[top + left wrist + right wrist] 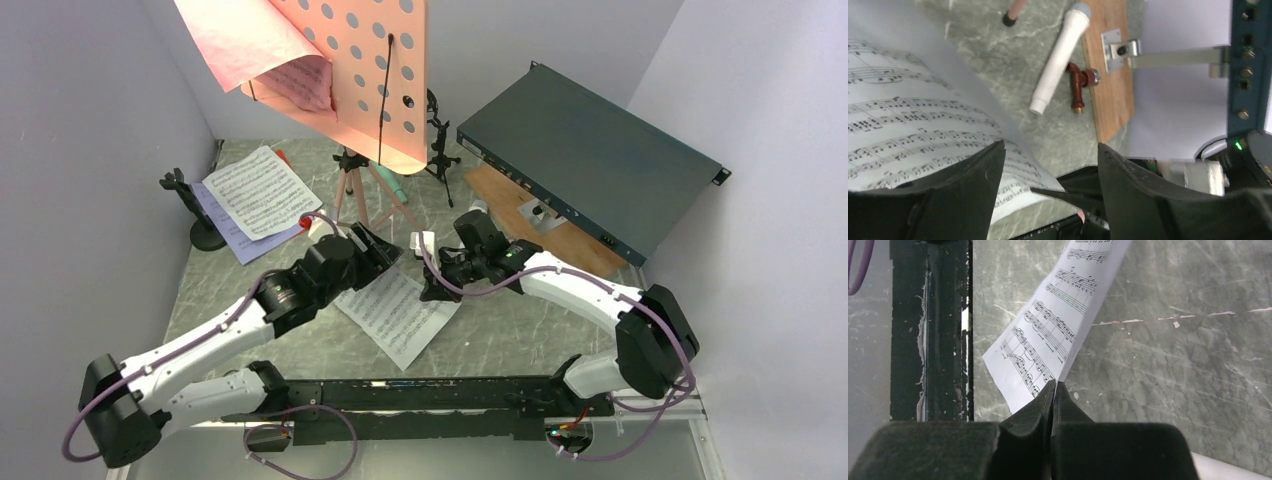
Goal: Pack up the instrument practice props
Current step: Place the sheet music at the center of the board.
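A white sheet-music page lies on the table between my arms, one edge lifted. My right gripper is shut on that edge; in the right wrist view its fingertips pinch the page. My left gripper is open, and the page curves past its left finger without being held. A white microphone lies beside the board. The pink perforated music tripod stands at the back. More pages lie at the left, near a black microphone mount. A second mount stands behind.
The large dark green metal box sits at the back right, partly over the flat brown wooden board. A brown tap-like fitting lies at the board's edge. White walls close in the table on the left, back and right.
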Tool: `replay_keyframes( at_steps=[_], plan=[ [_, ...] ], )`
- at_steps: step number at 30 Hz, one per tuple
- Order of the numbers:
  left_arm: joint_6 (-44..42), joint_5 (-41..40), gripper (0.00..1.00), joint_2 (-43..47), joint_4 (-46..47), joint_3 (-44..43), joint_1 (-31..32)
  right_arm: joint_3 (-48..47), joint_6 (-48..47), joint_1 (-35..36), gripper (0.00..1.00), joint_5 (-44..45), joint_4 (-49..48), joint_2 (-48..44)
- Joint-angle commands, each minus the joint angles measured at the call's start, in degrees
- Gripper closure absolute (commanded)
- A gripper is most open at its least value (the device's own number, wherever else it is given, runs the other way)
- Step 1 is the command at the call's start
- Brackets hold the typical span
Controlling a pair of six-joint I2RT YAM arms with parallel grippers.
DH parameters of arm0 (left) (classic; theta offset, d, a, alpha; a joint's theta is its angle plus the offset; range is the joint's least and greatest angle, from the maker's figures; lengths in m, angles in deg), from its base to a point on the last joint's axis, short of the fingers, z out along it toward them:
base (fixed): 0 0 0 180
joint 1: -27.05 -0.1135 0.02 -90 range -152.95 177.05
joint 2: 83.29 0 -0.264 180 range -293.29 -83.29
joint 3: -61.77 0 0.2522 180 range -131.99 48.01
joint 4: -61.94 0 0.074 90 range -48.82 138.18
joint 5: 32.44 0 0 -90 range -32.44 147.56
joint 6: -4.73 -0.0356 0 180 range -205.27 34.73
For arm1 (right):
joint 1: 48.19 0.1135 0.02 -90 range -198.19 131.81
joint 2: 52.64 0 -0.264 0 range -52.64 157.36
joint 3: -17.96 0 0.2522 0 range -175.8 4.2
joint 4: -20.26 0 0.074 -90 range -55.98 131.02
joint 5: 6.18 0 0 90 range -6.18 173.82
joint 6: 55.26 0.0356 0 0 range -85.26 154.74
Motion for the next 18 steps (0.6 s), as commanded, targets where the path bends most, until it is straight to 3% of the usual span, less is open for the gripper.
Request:
replay_keyframes(
  at_steps=[1, 6, 18],
  plan=[
    [-18.6, 6.2, 0.22, 6.4, 4.9, 2.4, 0.1, -2.5, -1.7, -2.1, 1.00, -5.5, 1.4, -1.4],
    [-30.6, 11.5, 0.12, 15.3, 6.5, 9.1, 0.1, -3.1, -5.2, -5.5, 1.00, -6.5, 4.2, -2.3],
    [-42.4, 11.8, 0.07, 32.0, 22.0, 28.9, 0.1, -4.3, -14.1, -14.6, 1.00, -12.9, 11.9, -6.5]
  ],
)
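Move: The left hand, empty and already opening, has the sheet music's middle about 10 cm straight back and some 5 cm below. The right hand already pinches the sheet's far long edge near its right end, so the sheet's middle lies about 5 cm to its left and 4 cm back; where it is to be laid can't be judged. From the right hand, the nearest music-stand foot is some 14 cm straight ahead, the white microphone 12 cm ahead and 10 cm right, and the brown fitting 11 cm ahead and 16 cm right, all about 10 cm below. Keeping its pinch on the sheet's far edge, the right hand draws it about 5 cm to the right and some 3 cm forward, towards the microphone, rising a couple of centimetres late on with hardly any wrist turn. The left hand, clear of the paper, opens the rest of the way and pulls back about 6 cm and left nearly 4 cm, first lifting slightly and then dropping below its starting height, while its wrist tips the fingers up by over 25 degrees and swings them clockwise. ##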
